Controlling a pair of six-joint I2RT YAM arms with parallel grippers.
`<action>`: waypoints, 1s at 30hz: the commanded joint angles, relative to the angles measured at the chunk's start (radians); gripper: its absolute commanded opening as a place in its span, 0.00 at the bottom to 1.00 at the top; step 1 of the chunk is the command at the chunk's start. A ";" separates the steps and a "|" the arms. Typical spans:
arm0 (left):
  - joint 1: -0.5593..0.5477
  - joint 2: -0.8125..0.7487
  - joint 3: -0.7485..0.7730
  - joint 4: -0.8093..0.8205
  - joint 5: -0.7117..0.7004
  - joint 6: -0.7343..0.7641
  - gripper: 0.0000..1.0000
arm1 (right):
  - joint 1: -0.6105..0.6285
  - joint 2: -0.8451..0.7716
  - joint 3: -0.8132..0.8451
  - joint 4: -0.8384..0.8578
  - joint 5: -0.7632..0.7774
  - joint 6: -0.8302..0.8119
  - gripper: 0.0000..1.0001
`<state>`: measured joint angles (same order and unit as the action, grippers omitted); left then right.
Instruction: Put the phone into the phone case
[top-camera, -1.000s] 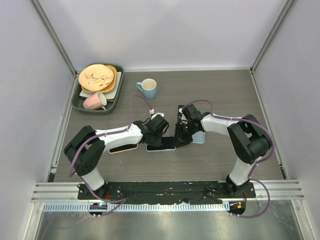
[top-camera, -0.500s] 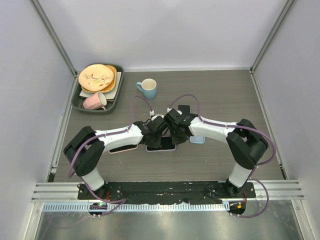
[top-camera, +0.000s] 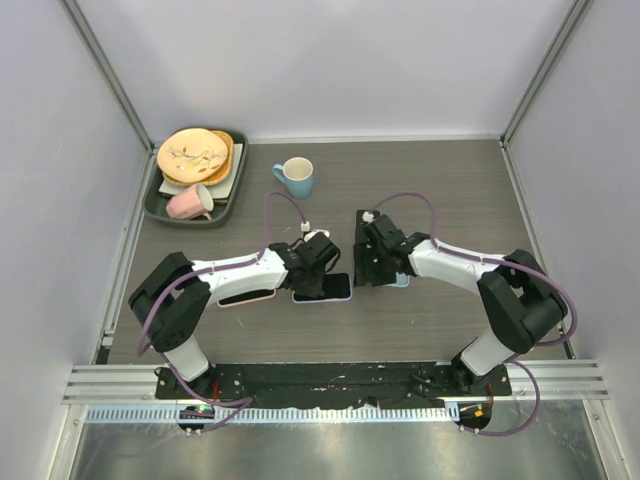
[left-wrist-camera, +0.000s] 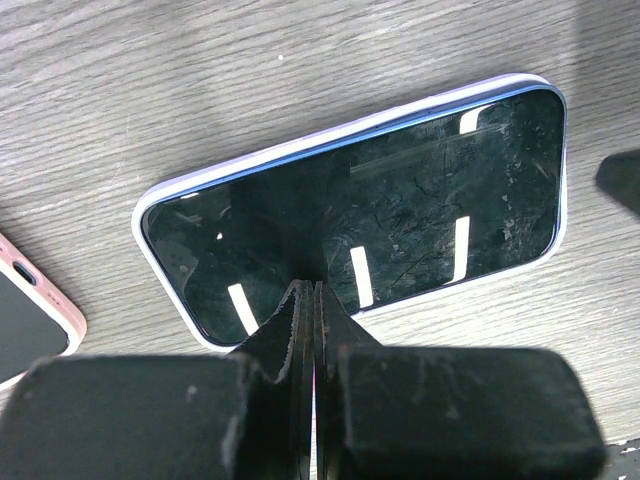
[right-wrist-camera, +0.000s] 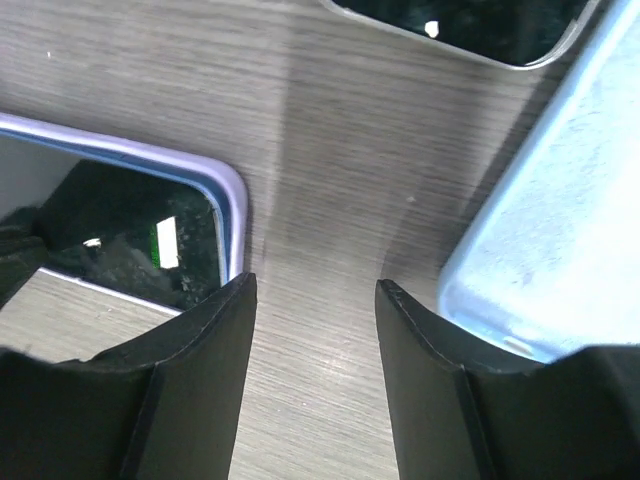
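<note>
The phone (top-camera: 325, 290) lies flat, dark screen up, inside a pale lavender phone case whose rim (left-wrist-camera: 300, 150) frames it on all sides. My left gripper (left-wrist-camera: 315, 290) is shut, its joined tips resting on the screen near the phone's long near edge (top-camera: 318, 268). My right gripper (top-camera: 368, 268) is open just right of the phone. In the right wrist view its jaws (right-wrist-camera: 315, 290) straddle bare table, with the cased phone's corner (right-wrist-camera: 130, 235) to the left.
A light blue case (right-wrist-camera: 560, 200) lies right of the right gripper (top-camera: 399, 278), another dark phone (right-wrist-camera: 480, 25) beyond. A pink-cased phone (top-camera: 245, 296) sits under the left arm. A blue cup (top-camera: 296, 176) stands at the back middle, a pink mug (top-camera: 188, 203) and tray of plates (top-camera: 150, 200) back left.
The right gripper drew back to the right off the phone and opened. The left gripper stayed shut on the screen.
</note>
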<state>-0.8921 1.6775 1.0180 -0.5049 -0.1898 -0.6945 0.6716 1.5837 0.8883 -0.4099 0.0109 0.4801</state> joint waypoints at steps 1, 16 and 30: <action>-0.001 0.050 -0.009 -0.012 -0.017 0.015 0.00 | -0.124 -0.076 -0.092 0.184 -0.334 0.023 0.56; -0.001 0.060 0.001 -0.026 -0.025 0.023 0.00 | -0.253 0.101 -0.196 0.576 -0.695 0.186 0.45; -0.001 0.077 0.034 -0.044 -0.039 0.036 0.00 | -0.285 0.254 -0.152 0.606 -0.683 0.195 0.30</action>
<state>-0.8944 1.7016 1.0485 -0.5186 -0.1997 -0.6724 0.3790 1.7870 0.7189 0.1616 -0.7437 0.6880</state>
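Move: The phone, lying in its lavender case, has its middle about 10 cm to the right hand's left, roughly level with it and 1 cm below; its near short end is only some 4 cm off. From the right hand, the loose black phone is about 13 cm straight ahead, and the light blue case about 5 cm ahead and 7 cm right. The lavender-cased phone's middle is 2 cm right of the left hand and 1 cm ahead; the pink-cased phone is 18 cm to the left hand's left and 1 cm ahead. The right fingertips come onto the right end of the lavender case, one over the phone's edge and the other just outside the case wall. To get there, the hand drifts slightly right, then lifts a little and swings left, finishing about 3.5 cm left and 1.5 cm forward after settling lower again. It rolls some 40 degrees so the fingers slant leftward, and they close to about half their gap. The shut left fingertips keep resting on the phone near its near long edge. ##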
